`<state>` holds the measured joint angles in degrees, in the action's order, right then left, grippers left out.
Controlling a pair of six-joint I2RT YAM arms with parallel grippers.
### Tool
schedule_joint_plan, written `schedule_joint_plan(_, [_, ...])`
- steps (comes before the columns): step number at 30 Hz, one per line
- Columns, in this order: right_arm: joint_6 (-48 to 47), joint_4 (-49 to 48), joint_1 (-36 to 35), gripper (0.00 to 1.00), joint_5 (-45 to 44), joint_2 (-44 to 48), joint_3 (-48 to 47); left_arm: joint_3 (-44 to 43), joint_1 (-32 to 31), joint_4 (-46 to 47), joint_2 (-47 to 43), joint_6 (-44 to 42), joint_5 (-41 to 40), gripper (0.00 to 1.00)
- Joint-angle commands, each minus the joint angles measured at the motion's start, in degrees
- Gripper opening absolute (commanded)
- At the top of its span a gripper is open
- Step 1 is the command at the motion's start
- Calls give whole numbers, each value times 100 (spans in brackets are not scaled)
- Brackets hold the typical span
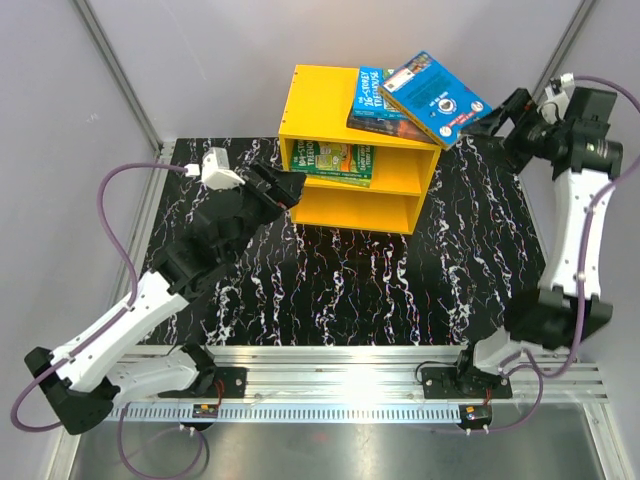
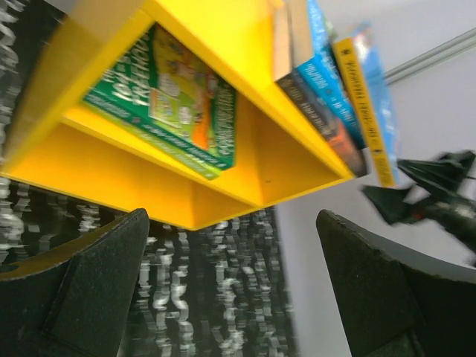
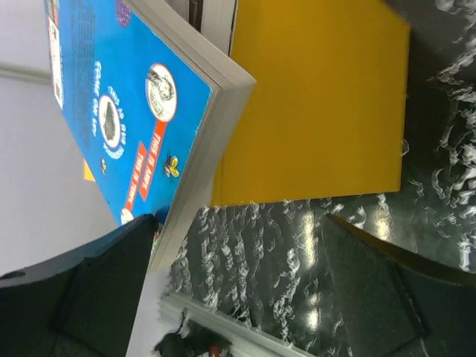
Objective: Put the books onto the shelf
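The yellow shelf (image 1: 330, 95) stands at the back of the table. Two green books (image 1: 335, 160) lie flat in its upper compartment. On its flat top lies a stack of books (image 1: 375, 100). The topmost, a bright blue book (image 1: 435, 97), is skewed and overhangs the shelf's right edge. My right gripper (image 1: 482, 122) is open just right of that overhanging corner. In the right wrist view the blue book (image 3: 126, 97) ends beside the left finger, not clamped between the jaws of the gripper (image 3: 238, 297). My left gripper (image 1: 292, 190) hangs open and empty by the shelf's left front corner.
The shelf's lower compartment (image 1: 365, 208) shows no books. The black marbled tabletop (image 1: 350, 290) stretches in front of the shelf. Grey walls and a metal frame post (image 1: 120, 75) close in the back and sides. Purple cables (image 1: 120, 250) loop from both arms.
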<state>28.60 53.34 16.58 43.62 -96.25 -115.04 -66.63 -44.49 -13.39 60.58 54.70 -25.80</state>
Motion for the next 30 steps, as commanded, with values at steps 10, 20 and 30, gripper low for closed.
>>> schedule_joint_plan(10, [435, -2503, 21, 100, -1399, 5280, 5093, 1213, 19, -489, -1381, -1672, -1093, 99])
schedule_joint_plan(20, [797, -2936, 12, 100, -898, 5872, 5660, 1715, 19, -656, -2103, -1717, -1454, 99])
schedule_joint_plan(30, [506, -1284, 12, 100, -3334, 3068, 5379, 2094, 19, 1522, -102, -2447, 2118, 99])
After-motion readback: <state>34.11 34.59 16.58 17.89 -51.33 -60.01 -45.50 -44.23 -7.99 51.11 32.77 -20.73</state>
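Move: The blue book, tilting over the shelf's front right corner, has its middle about 6 cm ahead of the right hand, 8 cm to its left and a touch above, its near corner beside the open fingers. The 26-Storey Treehouse book lies on the shelf top some 15 cm left and 7 cm ahead of that hand; the yellow shelf's middle is about 24 cm left, 8 cm ahead and 18 cm lower. From the left hand the blue book is roughly 18 cm ahead and 28 cm right. Backing fast from the shelf's right corner, the right hand retreats nearly 20 cm with its fingers still wide open, then swings forward about 6 cm, right and down, turning clockwise. The left hand, also open and empty, goes left about 10 cm, down and back, then reverses right and sinks further, rolling its left side up. ##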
